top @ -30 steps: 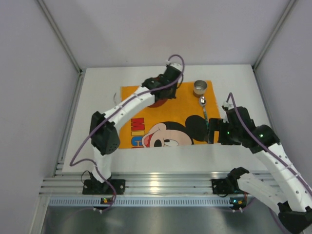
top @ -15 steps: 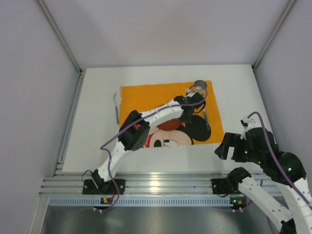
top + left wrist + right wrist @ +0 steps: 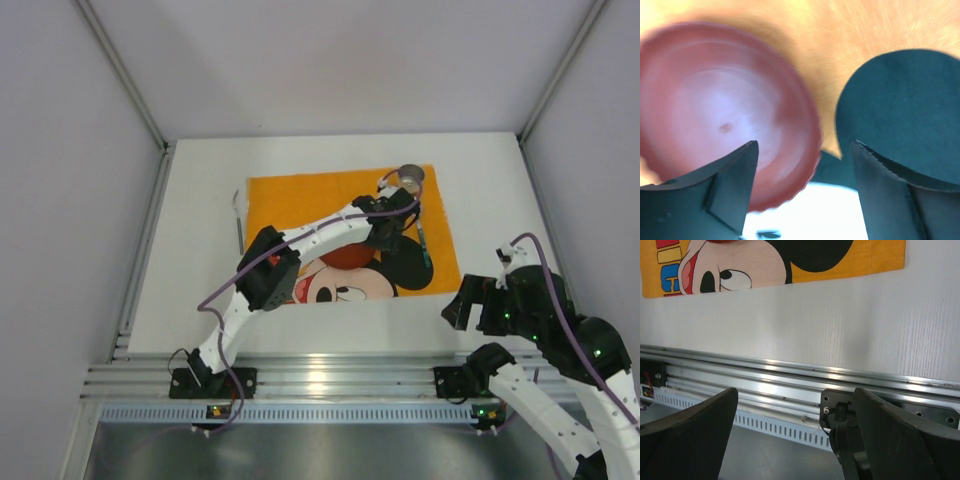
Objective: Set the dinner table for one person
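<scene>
A red bowl (image 3: 345,257) rests on the orange cartoon-mouse cloth (image 3: 290,195), which lies on the white dinner table (image 3: 200,200). In the left wrist view the bowl (image 3: 725,120) is close and blurred. My left gripper (image 3: 372,238) (image 3: 805,195) is open, with its left finger over the bowl's rim and its right finger over the mouse's black ear. A metal cup (image 3: 410,178) stands at the cloth's far right corner. A teal-handled spoon (image 3: 424,245) lies below it. A fork (image 3: 238,222) lies left of the cloth. My right gripper (image 3: 460,310) (image 3: 795,440) is open and empty at the table's near edge.
The aluminium rail (image 3: 320,375) (image 3: 790,375) runs along the near edge, below my right gripper. White walls enclose the table on three sides. The cloth's front edge (image 3: 790,260) shows in the right wrist view, with bare white table (image 3: 865,325) below it.
My left arm has swung from the back of the cloth toward its middle right, and the red bowl moved with it. My right arm pulled back from the spoon to the near edge.
</scene>
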You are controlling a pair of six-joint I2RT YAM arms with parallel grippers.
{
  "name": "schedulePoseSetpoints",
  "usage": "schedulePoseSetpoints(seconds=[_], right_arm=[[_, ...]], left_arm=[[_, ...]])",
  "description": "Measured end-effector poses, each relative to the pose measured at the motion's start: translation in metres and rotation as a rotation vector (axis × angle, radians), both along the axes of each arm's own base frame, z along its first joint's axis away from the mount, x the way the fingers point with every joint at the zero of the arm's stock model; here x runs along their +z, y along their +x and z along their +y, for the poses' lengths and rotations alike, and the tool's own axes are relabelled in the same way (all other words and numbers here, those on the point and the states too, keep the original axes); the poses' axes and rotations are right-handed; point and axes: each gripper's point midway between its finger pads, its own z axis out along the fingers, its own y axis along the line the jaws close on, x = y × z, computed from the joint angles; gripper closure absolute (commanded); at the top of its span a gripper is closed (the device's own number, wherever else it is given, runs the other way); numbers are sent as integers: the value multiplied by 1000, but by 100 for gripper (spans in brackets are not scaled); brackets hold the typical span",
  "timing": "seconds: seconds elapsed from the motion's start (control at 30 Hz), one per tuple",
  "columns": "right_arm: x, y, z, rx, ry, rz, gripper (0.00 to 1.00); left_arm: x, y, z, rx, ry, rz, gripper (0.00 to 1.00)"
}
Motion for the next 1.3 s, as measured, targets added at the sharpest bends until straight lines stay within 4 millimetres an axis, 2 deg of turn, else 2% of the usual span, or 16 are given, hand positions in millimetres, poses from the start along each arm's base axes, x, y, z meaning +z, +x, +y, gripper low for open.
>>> schedulePoseSetpoints(seconds=[0.1,0.2,0.27,0.3,0.33,0.4,0.47,0.53,0.57,0.6,0.7,1.03,1.13,1.17,1.2,1.3], right_arm=[[-1,0,0,-3,1,4,0],[-7,-1,0,-6,-5,22,0],[-13,-1,0,-10,-10,42,0],[-16,-1,0,-11,-14,52,0],[-21,-2,0,-11,-19,67,0],[-28,-3,1,-7,-25,95,0],[-34,-3,3,-6,-32,122,0],[-39,-1,5,-2,-40,150,0],[-41,1,6,0,-43,162,0],[-43,3,8,2,-47,173,0],[-47,9,12,6,-55,197,0],[-66,30,23,12,-111,303,0],[-72,37,26,16,-130,333,0],[-74,40,28,17,-135,342,0],[-76,43,29,16,-141,353,0],[-78,53,34,18,-149,367,0]], left_arm=[[45,6,17,38,-26,-78,18],[103,12,64,110,-77,-147,18],[143,19,120,200,-122,-204,18],[150,28,145,253,-124,-218,18],[160,36,178,313,-134,-248,18],[162,45,246,436,-111,-273,19],[142,45,310,546,-55,-251,20],[113,40,349,605,-5,-191,21],[97,35,362,618,19,-152,21],[80,30,372,623,38,-107,21],[50,25,384,614,55,-29,22],[-5,60,387,575,22,45,28],[-21,68,391,582,13,71,36],[-22,71,392,584,5,74,41],[-21,77,393,588,-4,65,51],[-21,89,396,587,-22,54,69]])
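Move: The fork lies roughly 38 cm to the left of the left hand, 9 cm farther out and some 4 cm lower, just off the placemat's left edge. The red plate, already released, has its middle about 9 cm left, 2 cm ahead and 4 cm below; the placemat's middle is 7 cm left, 4 cm ahead and 5 cm down. From the right hand the fork lies around 54 cm left, 35 cm ahead and 19 cm below. The left hand, its fingers already open around the plate's right rim, lifts about 16 cm clear and sweeps nearly 40 cm left over the plate and placemat, turning some 35 degrees counter-clockwise, then sinks and eases forward onto the fork, where the fingers narrow on either side of the upper handle. Meanwhile the empty right hand, wide open, sinks about 8 cm and moves forward and a little left towards the placemat, its fingers tipping further down. ##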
